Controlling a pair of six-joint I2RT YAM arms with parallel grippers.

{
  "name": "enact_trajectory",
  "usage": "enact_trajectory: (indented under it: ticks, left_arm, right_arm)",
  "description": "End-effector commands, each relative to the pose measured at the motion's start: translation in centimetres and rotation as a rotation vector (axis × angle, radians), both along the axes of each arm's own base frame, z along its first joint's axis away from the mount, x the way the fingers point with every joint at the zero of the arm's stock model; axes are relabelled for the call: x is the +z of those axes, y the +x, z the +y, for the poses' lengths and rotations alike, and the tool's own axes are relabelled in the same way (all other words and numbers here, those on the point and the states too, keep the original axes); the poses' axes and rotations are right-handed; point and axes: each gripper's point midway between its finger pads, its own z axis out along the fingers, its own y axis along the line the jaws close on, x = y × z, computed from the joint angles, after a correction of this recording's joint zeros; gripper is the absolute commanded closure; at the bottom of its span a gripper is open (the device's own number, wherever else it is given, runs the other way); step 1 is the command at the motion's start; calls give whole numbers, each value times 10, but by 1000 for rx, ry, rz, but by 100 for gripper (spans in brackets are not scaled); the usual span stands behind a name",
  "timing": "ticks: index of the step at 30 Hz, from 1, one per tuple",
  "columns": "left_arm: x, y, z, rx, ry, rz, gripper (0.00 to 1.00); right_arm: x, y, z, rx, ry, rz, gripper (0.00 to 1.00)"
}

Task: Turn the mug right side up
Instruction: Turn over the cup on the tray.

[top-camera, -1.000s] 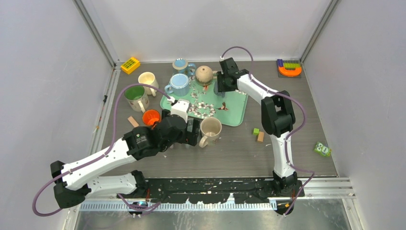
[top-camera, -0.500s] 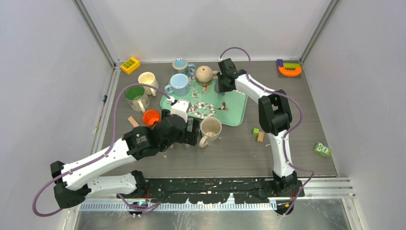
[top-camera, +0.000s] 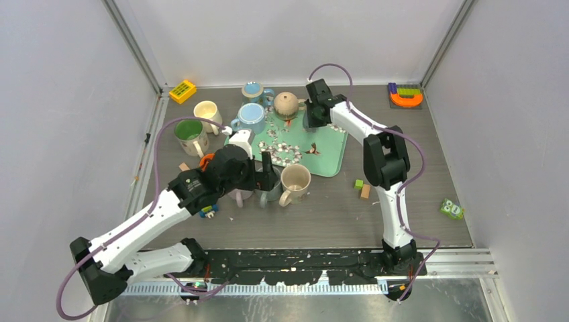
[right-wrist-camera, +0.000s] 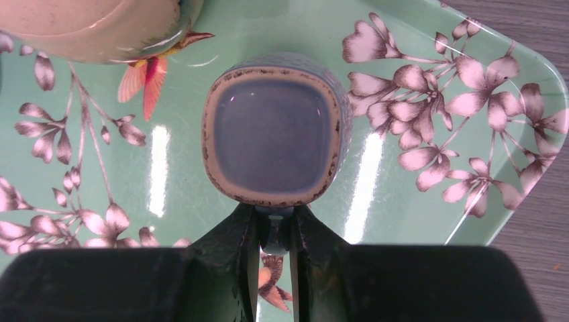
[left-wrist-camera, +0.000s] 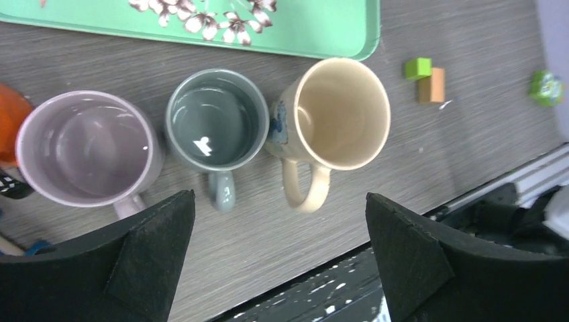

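Observation:
A blue-grey mug (right-wrist-camera: 276,127) with a squarish, brown-worn ring stands upside down on the green flowered tray (right-wrist-camera: 416,201), its flat base toward the right wrist camera. My right gripper (right-wrist-camera: 275,218) is shut on its handle, which shows pinched between the two fingers. From above, the right gripper (top-camera: 311,119) covers that mug at the tray's far edge. My left gripper (left-wrist-camera: 280,198) hangs wide open above the table, holding nothing. Below it stand a lilac mug (left-wrist-camera: 87,147), a grey-green mug (left-wrist-camera: 216,126) and a cream mug (left-wrist-camera: 342,113), all mouth up.
A round beige pot (top-camera: 286,104) sits right beside the gripped mug. Two blue mugs (top-camera: 251,117) stand at the tray's left end, a white mug (top-camera: 207,111) and a green mug (top-camera: 189,132) left of the tray (top-camera: 329,157). Small blocks (top-camera: 362,188), a green toy (top-camera: 452,209) and corner toys (top-camera: 405,95) lie around.
My right jaws have closed onto the mug's handle. My left gripper has turned a little, uncovering more of the row of mugs below it.

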Motion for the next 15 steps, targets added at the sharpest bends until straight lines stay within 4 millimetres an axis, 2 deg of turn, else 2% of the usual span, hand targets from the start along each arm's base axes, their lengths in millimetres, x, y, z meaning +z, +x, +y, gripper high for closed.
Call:
enact_trajectory:
  ticks: [1, 9, 15]
  left_arm:
    - [28, 3, -18, -39, -211, 21, 0]
    - [56, 25, -25, -60, -442, 79, 0]
    - [80, 49, -24, -65, -619, 104, 0]
  right_arm:
    - [113, 6, 10, -10, 138, -209, 99]
    - [184, -20, 24, -17, 368, -281, 99]
    - [238, -54, 50, 30, 662, -295, 99]
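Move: Just ahead of the right hand, some 4 cm, is the small upside-down cup, its handle already pinched in the fingers. From that hand the round beige mug stands about 10 cm ahead and 8 cm left; the pale-blue mug is roughly 7 cm ahead and 16 cm left. The left hand has the cup about 30 cm ahead, 11 cm right and 16 cm below, with the grey mug 5 cm ahead and 15 cm below, and the tan mug 7 cm right of that. Lifting the cup by its handle, the right hand goes almost straight up about 17 cm, gathering speed and easing back some 4 cm, while it tilts roughly 25 degrees, its left side rising and its fingertips tipping up. The left hand, fingers still wide open, climbs and moves forward about 5 cm each towards the cup, rolling some 25 degrees with its left side dropping. ##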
